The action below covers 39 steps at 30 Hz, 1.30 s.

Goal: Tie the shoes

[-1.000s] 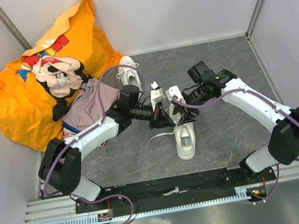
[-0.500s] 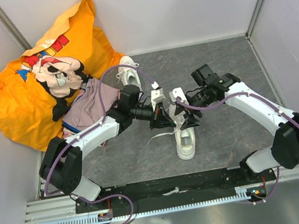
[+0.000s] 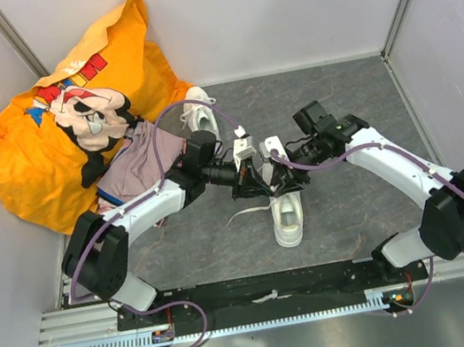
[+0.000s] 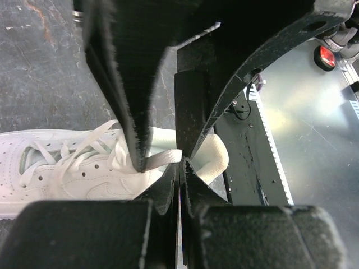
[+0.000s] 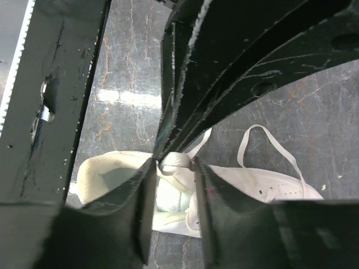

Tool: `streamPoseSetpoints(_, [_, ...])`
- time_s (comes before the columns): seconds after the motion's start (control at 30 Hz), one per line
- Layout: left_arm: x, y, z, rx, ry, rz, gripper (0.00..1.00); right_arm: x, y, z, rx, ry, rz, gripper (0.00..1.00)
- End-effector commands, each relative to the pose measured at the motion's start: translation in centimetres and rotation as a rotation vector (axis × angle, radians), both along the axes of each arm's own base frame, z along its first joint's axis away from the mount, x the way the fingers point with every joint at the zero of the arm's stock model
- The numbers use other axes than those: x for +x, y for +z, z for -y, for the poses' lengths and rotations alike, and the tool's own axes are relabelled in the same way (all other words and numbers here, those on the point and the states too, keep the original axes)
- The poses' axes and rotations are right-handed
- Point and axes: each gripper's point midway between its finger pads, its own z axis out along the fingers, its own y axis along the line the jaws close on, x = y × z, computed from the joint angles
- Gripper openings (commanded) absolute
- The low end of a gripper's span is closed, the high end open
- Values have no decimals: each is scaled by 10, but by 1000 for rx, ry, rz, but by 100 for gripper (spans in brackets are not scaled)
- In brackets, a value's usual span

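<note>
One white shoe (image 3: 287, 218) lies on the grey floor between my arms, its heel toward the near edge. The other shoe (image 3: 198, 112) sits farther back by the orange cushion. My left gripper (image 3: 261, 184) hovers over the near shoe's opening. In the left wrist view this gripper (image 4: 182, 162) is shut on a flat white lace (image 4: 162, 159) above that shoe (image 4: 67, 174). My right gripper (image 3: 285, 179) meets it from the right. In the right wrist view its jaws (image 5: 174, 163) press both sides of a small lace loop (image 5: 176, 161) over the shoe (image 5: 269, 185).
A big orange cushion with a cartoon print (image 3: 61, 123) fills the back left corner, and a pinkish-purple garment (image 3: 137, 168) lies against it. A loose lace end (image 3: 248, 213) trails left of the near shoe. Walls close in on three sides; a black rail (image 3: 270, 288) runs along the near edge.
My right gripper has moved left toward the left gripper and narrowed its jaws round the lace loop. The left gripper has stayed shut in place.
</note>
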Motion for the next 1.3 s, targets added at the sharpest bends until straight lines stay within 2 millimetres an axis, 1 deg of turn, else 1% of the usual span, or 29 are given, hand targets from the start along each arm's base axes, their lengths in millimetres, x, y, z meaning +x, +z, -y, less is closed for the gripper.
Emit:
streamPoseSetpoints(0.0, [2,14,5,-55,-41,50,2,-2,7,-10,61,37,8,36])
streamPoseSetpoints(0.1, [2,14,4,-55,-39,48,2,-2,7,-10,59,33,-1,23])
streamPoseSetpoints(0.13, [2,14,3,-52,-30,49,2,-3,7,-10,60,30,-7,15])
streamPoseSetpoints(0.17, [3,14,3,-50,-21,49,4,-3,5,-10,55,27,-14,10])
streamPoseSetpoints(0.2, [5,14,1,-49,-12,50,9,-3,5,-9,52,22,-12,5])
streamPoseSetpoints(0.23, [6,15,-2,-48,0,50,27,-3,5,-9,52,17,-12,0])
streamPoseSetpoints(0.27, [8,16,-4,-47,11,49,35,-4,3,-8,47,2,-29,0])
streamPoseSetpoints(0.33, [16,16,-13,-44,47,45,46,-1,3,-8,48,-23,-22,0])
streamPoseSetpoints(0.37, [25,22,-22,-52,81,59,48,-2,1,-7,43,-35,-38,0])
streamPoseSetpoints(0.43, [35,23,-34,-48,116,69,52,1,4,-6,57,-57,-28,0])
streamPoseSetpoints(0.47, [47,22,-46,-43,152,80,54,0,2,-5,56,-79,-51,0])
streamPoseSetpoints(0.5, [48,13,-55,-5,165,52,55,4,6,-6,73,-92,-35,0])
streamPoseSetpoints(0.53, [56,9,-61,5,157,144,56,6,7,-5,79,-108,-43,0])
streamPoseSetpoints(0.57, [64,1,-70,30,166,178,56,7,5,-5,83,-120,-51,0])
streamPoseSetpoints(0.6, [68,-9,-77,65,138,268,57,11,9,-4,94,-143,-51,0])
streamPoseSetpoints(0.67, [81,-26,-86,128,134,360,57,16,11,-3,103,-165,-47,0])
streamPoseSetpoints(0.7, [92,-32,-86,139,91,468,56,19,12,0,104,-202,-73,0])
streamPoseSetpoints(0.73, [85,-43,-92,181,46,461,56,23,12,1,107,-220,-79,0])
streamPoseSetpoints(0.77, [86,-47,-93,189,10,501,55,24,13,2,118,-233,-91,0])
streamPoseSetpoints(0.8, [94,-50,-92,189,-32,576,55,26,12,5,120,-252,-107,0])
streamPoseSetpoints(0.87, [97,-57,-94,215,-65,613,55,25,9,8,116,-269,-128,0])
streamPoseSetpoints(0.93, [108,-67,-92,241,-101,685,55,24,8,10,117,-280,-128,0])
streamPoseSetpoints(0.97, [107,-73,-87,262,-127,698,56,24,7,11,117,-286,-126,0])
streamPoseSetpoints(1.0, [113,-74,-82,280,-141,730,56,25,8,11,123,-293,-121,0])
streamPoseSetpoints(1.03, [116,-90,-82,324,-159,717,56,25,9,12,126,-305,-133,0])
streamPoseSetpoints(1.07, [113,-94,-77,331,-182,714,56,26,8,11,134,-310,-130,0])
streamPoseSetpoints(1.13, [117,-100,-72,335,-204,729,57,26,11,12,141,-318,-125,0])
streamPoseSetpoints(1.17, [114,-108,-68,344,-227,726,57,26,10,12,142,-321,-129,0])
streamPoseSetpoints(1.27, [115,-124,-64,382,-273,755,58,26,10,13,144,-331,-128,0])
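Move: The strip of lace held up in the left fingertips lies just between the right hand's open pads, about 1 cm to their left. From the left hand, the bend of the loose lace on the floor is about 10 cm ahead, 5 cm left and some 16 cm below. The lace's free end lies about 2 cm ahead and 7 cm left of the left hand; the white shoe's middle is 3 cm ahead, 2 cm right and 14 cm below it. The raised lace changes hands: the right fingers shut on it, then the left fingers open about halfway and let it go. The left hand draws off forward and left, some 8 cm each way, then sinks about 11 cm beside the shoe towards the loose lace's bend, fingers tipping downward. The right keeps its pinch, easing forward about 2 cm while turning some 20 degrees clockwise. ##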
